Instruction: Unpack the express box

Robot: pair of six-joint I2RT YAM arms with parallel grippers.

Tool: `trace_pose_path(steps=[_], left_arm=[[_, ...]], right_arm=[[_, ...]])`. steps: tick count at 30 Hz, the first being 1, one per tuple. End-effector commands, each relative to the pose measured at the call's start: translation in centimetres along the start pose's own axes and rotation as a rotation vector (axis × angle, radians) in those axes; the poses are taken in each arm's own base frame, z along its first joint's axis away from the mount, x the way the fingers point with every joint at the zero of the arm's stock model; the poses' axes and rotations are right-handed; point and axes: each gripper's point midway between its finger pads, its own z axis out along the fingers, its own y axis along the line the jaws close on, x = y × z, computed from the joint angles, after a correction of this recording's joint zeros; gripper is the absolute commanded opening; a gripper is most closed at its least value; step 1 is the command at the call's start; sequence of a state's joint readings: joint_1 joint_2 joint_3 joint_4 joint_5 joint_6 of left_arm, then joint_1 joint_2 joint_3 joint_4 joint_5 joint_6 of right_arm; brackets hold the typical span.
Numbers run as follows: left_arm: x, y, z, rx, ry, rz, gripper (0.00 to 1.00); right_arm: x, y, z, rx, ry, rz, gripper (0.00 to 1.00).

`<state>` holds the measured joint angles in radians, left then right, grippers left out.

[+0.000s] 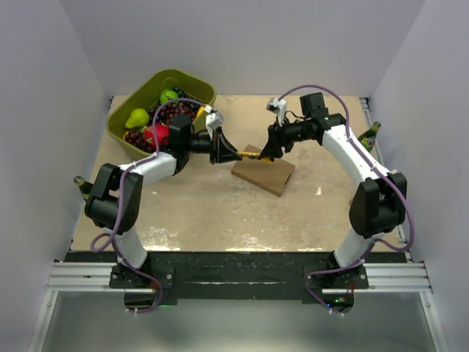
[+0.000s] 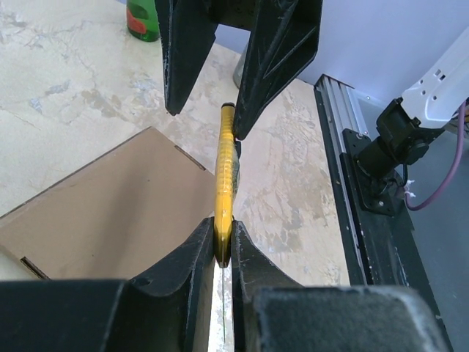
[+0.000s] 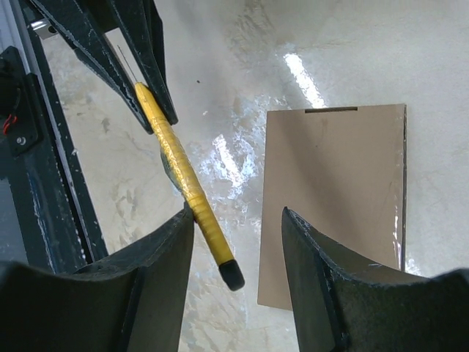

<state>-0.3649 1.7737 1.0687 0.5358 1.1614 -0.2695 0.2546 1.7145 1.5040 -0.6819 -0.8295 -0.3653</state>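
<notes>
The express box [image 1: 264, 170] lies flat and closed on the table, a plain brown cardboard rectangle, also seen as the box [image 2: 110, 213] and the box [image 3: 333, 198]. Above its left edge hangs a thin yellow tool [image 1: 247, 155] with a black end cap. My left gripper [image 1: 223, 150] is shut on one end of the tool [image 2: 224, 176], pinched between the fingers of that gripper [image 2: 223, 235]. My right gripper [image 1: 265, 150] faces it and stands open around the capped end. In the right wrist view the tool [image 3: 183, 176] rests against the left finger of the right gripper [image 3: 237, 216], the other finger well apart.
An olive-green tub [image 1: 121, 121] of fruit stands at the back left. A green bottle [image 1: 370, 136] lies at the table's right edge, also seen as the bottle [image 2: 143, 18]. White walls enclose the table on three sides. A metal rail [image 1: 234, 275] carries the arm bases.
</notes>
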Motion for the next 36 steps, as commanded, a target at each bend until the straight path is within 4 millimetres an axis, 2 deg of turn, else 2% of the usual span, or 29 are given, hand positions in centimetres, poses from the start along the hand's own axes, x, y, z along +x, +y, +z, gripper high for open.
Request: trace_pose_path(steps=[1,8,12,18,23,25,27,28,31,36], left_arm=[[-2.2,-2.1,-0.9,0.080,-0.007,0.069,0.00],[-2.1,-2.2,-1.0,0.096,-0.002,0.064,0.00],[-1.7,-2.5,-1.1,0.113,0.007,0.052,0.00],[-1.4,-3.0,-1.7,0.118,0.010,0.029,0.00],[-1.4,-3.2,-2.0,0.109,0.008,0.008,0.00],[-1.4,-3.2,-2.1,0.104,0.004,0.011,0.00],[-1.4,-3.0,-2.1,0.103,0.003,0.007,0.00],[-1.5,-2.9,-2.1,0.099,0.000,0.007,0.00],[-1.6,-2.5,-1.9,0.098,-0.005,0.003,0.00],[-1.4,-1.3,-1.5,0.073,-0.010,0.003,0.00]], right_arm=[[-2.0,0.4,-0.5,-0.011,-0.059,-0.050,0.53],[-1.7,0.8,-0.1,-0.043,-0.069,-0.034,0.52],[-1.6,2.4,0.2,-0.148,-0.079,-0.022,0.53],[-0.5,3.4,0.8,-0.215,-0.048,-0.043,0.54],[0.6,4.1,2.3,-0.264,-0.018,-0.031,0.54],[0.5,4.5,2.7,-0.283,-0.015,-0.036,0.49],[-0.1,4.3,2.9,-0.275,-0.025,-0.041,0.38],[-0.4,4.2,2.9,-0.270,-0.031,-0.036,0.22],[-0.6,3.9,2.7,-0.240,-0.023,-0.065,0.02],[-1.1,3.6,1.5,-0.173,-0.016,-0.124,0.00]])
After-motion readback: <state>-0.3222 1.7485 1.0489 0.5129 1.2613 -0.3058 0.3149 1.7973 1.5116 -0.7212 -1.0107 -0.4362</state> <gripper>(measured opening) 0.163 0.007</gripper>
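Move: The yellow knife is already pinched in the left fingers; its middle lies some 4 cm to the left hand's right, about level. From the open right hand that middle is about 4 cm left and 2 cm back, its free end close to the fingertips. Below lies the flat cardboard box, about 18 cm down, 6 cm ahead and 8 cm right of the left hand; the fruit basket stands 18 cm ahead and 27 cm left of that hand. The knife stays pinched in the left fingers, while that hand eases back about 2 cm, then slightly forward, drifting 2 cm left. Along the knife's handle the right hand goes left and back, about 5 cm in all, lifting a little before sinking to just below its starting height, turning some 10 degrees counter-clockwise; its fingers shut fully at the end, without the handle between them. ##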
